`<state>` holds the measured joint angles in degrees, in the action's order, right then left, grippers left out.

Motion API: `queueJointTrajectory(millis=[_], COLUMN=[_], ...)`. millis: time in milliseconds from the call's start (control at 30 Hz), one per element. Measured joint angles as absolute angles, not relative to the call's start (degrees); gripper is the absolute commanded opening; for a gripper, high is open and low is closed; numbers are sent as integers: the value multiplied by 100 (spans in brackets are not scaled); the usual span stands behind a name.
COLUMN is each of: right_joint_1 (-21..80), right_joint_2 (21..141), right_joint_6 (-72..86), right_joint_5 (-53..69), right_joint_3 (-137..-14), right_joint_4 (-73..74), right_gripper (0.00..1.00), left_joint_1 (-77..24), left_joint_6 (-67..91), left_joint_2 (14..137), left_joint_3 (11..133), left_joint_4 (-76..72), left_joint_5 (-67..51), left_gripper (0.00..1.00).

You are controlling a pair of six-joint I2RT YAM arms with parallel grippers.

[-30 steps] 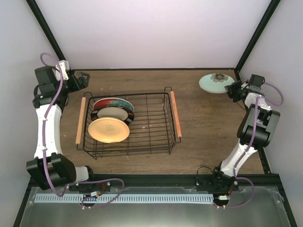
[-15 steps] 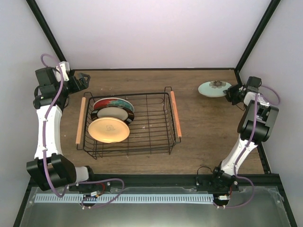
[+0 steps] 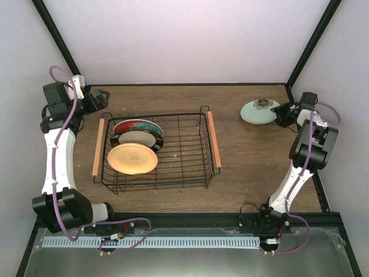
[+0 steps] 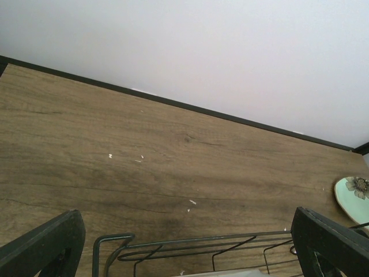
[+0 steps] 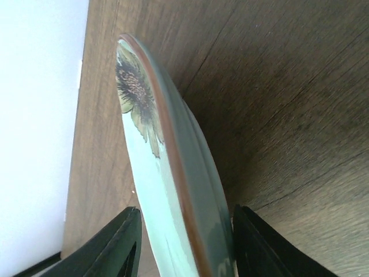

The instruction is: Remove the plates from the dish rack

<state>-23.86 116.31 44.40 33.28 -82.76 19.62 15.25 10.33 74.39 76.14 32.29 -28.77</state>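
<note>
The black wire dish rack [image 3: 190,151] with wooden handles stands mid-table. In its left part lie a red-and-teal plate [image 3: 138,125], a cream plate with a dark rim [image 3: 138,139] and a yellow-orange plate [image 3: 132,158], overlapping. My right gripper [image 3: 282,113] is opening around the rim of the pale mint plate [image 3: 258,112] with a flower, low over the table's far right. In the right wrist view the plate [image 5: 167,173] stands edge-on between the fingers [image 5: 124,242]. My left gripper [image 3: 99,99] is open and empty beyond the rack's far left corner. Its wrist view shows the rack's rim [image 4: 202,245] and the mint plate [image 4: 353,196].
The wooden table [image 3: 253,156] is bounded by a black frame, with posts at the far corners [image 3: 305,52]. The back wall is close behind both grippers. Wooden handles [image 3: 214,138] run along the rack's left and right sides.
My right gripper has lowered the mint plate toward the table and shifted it slightly left. The left arm and the plates in the rack have not moved.
</note>
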Motion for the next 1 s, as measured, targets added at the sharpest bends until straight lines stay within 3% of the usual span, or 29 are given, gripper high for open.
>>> queueJointTrajectory(millis=[233,500,1000], right_joint_1=[-2359,-2316,-2309], right_joint_2=[11775,11974,11216], right_joint_6=[4143,3728,3395], right_joint_5=[3210,2934,2399], right_joint_3=[-8525,-8584,-7568], right_joint_4=[2445,3076,3081], right_gripper=[60,67,82], left_joint_1=[1525,1525,1525], left_joint_6=[1033,1033,1031], left_joint_2=[7408,7373,7290], left_joint_3=[7583,7505,7293], left_joint_4=[3236,3245,3264], left_joint_5=[-2880,-2882,-2950], left_gripper=[100,100,100])
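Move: Between the slightly open right fingers stands the rim of the green plate, tilted, its middle about 8 cm to the left, 2 cm ahead and some 3 cm lower. The rack's right handle lies roughly 29 cm to the left and 14 cm back, about at hand height; the table's far edge is about 20 cm straight ahead, some 7 cm lower. For the left hand, the green plate is roughly 66 cm to the right, 11 cm ahead and 27 cm lower. Opening further from partly open to nearly wide, the right hand sinks about 5 cm beside the green plate's rim, easing back as it goes and tipping its fingers some 10 degrees more downward. Then it draws back towards the base at table level, about 6.5 cm in all, one finger still close over the plate's near right rim; contact there can't be seen. ##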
